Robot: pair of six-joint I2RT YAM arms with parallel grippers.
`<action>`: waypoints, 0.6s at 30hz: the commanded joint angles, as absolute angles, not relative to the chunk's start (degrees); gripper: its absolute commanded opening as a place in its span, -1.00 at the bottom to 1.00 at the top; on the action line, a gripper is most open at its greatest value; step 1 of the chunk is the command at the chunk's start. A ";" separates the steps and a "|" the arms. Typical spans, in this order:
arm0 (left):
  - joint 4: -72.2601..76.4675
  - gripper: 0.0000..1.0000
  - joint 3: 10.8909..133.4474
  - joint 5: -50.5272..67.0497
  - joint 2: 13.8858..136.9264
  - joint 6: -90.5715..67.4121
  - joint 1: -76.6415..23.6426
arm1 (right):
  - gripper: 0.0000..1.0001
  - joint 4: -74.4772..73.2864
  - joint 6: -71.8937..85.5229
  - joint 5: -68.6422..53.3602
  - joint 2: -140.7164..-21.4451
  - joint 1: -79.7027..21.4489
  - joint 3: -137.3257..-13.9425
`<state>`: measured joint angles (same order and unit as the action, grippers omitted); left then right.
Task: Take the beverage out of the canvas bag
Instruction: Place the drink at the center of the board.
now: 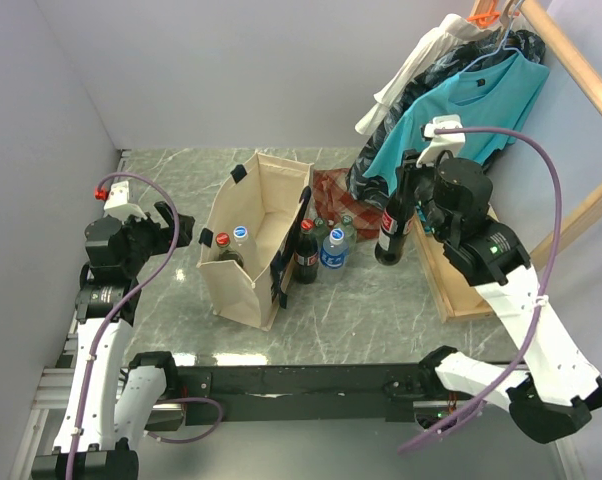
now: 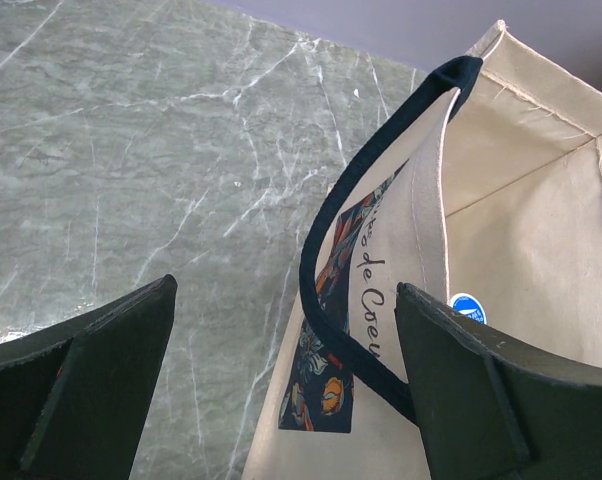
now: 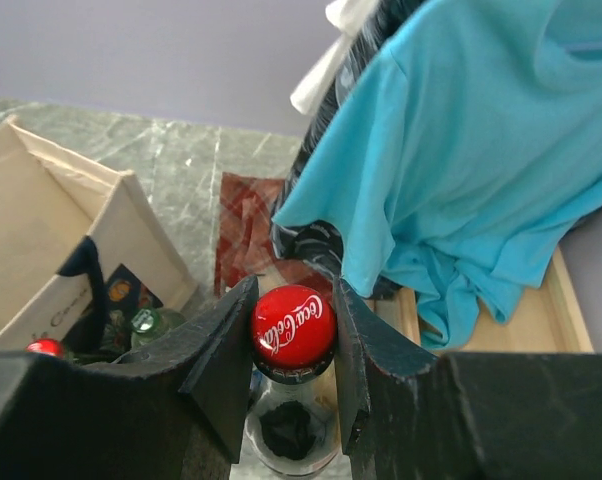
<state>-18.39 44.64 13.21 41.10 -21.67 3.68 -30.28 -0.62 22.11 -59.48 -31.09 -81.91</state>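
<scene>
The beige canvas bag [image 1: 253, 245] with navy handles stands open at mid-table, also in the left wrist view [image 2: 521, 220]. Inside it are a red-capped bottle [image 1: 222, 240] and a blue-capped bottle [image 1: 240, 233]. My right gripper [image 1: 399, 192] is shut on the neck of a dark cola bottle [image 1: 390, 232] right of the bag; its red cap [image 3: 293, 325] sits between the fingers of that gripper [image 3: 294, 300]. The bottle is held clear of the table. My left gripper [image 1: 178, 230] is open and empty beside the bag's left wall, jaws wide apart [image 2: 286, 300] near the navy handle [image 2: 361, 190].
Right of the bag stand a cola bottle [image 1: 306, 255], a water bottle [image 1: 331, 250] and a green bottle [image 1: 346, 232]. A red plaid cloth [image 1: 331, 187] lies behind them. Clothes, among them a teal shirt [image 1: 481, 100], hang on a wooden rack [image 1: 461, 285] at the right.
</scene>
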 commanded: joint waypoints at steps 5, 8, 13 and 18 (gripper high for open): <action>-17.40 0.93 45.00 13.54 40.87 -20.92 3.96 | -1.00 -10.12 2.72 16.62 -58.45 -24.53 -79.02; -17.49 0.93 45.00 13.45 40.87 -20.92 4.04 | -1.00 -7.65 3.16 15.82 -59.06 -23.12 -76.65; -17.58 0.93 45.00 13.10 40.78 -20.92 3.96 | -1.00 -2.13 4.30 14.68 -59.68 -21.36 -71.82; -17.58 0.93 45.00 13.10 40.78 -20.92 3.96 | -1.00 -0.09 5.18 13.54 -60.82 -20.39 -69.79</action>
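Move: The right hand already holds the Coke bottle by its neck. The bare patch of board it is bound for lies about 8 cm ahead, level left-right and some 41 cm below. The standing cola bottle is roughly 18 cm to the hand's left and 3 cm ahead, the blue-label bottle 12 cm left and 4 cm ahead, and the nearer green bottle 6 cm left and 13 cm ahead. From the left hand, the patch lies about 10 cm ahead and 46 cm right. Down and forward, the right arm carries the upright Coke bottle towards the free board to the right of the standing bottles, sinking about 8.5 cm and reaching about 5 cm outward at a steady pace. The hand tips nose-down by only some 5 degrees, and the fingers keep their grip on the neck just under the red cap. ##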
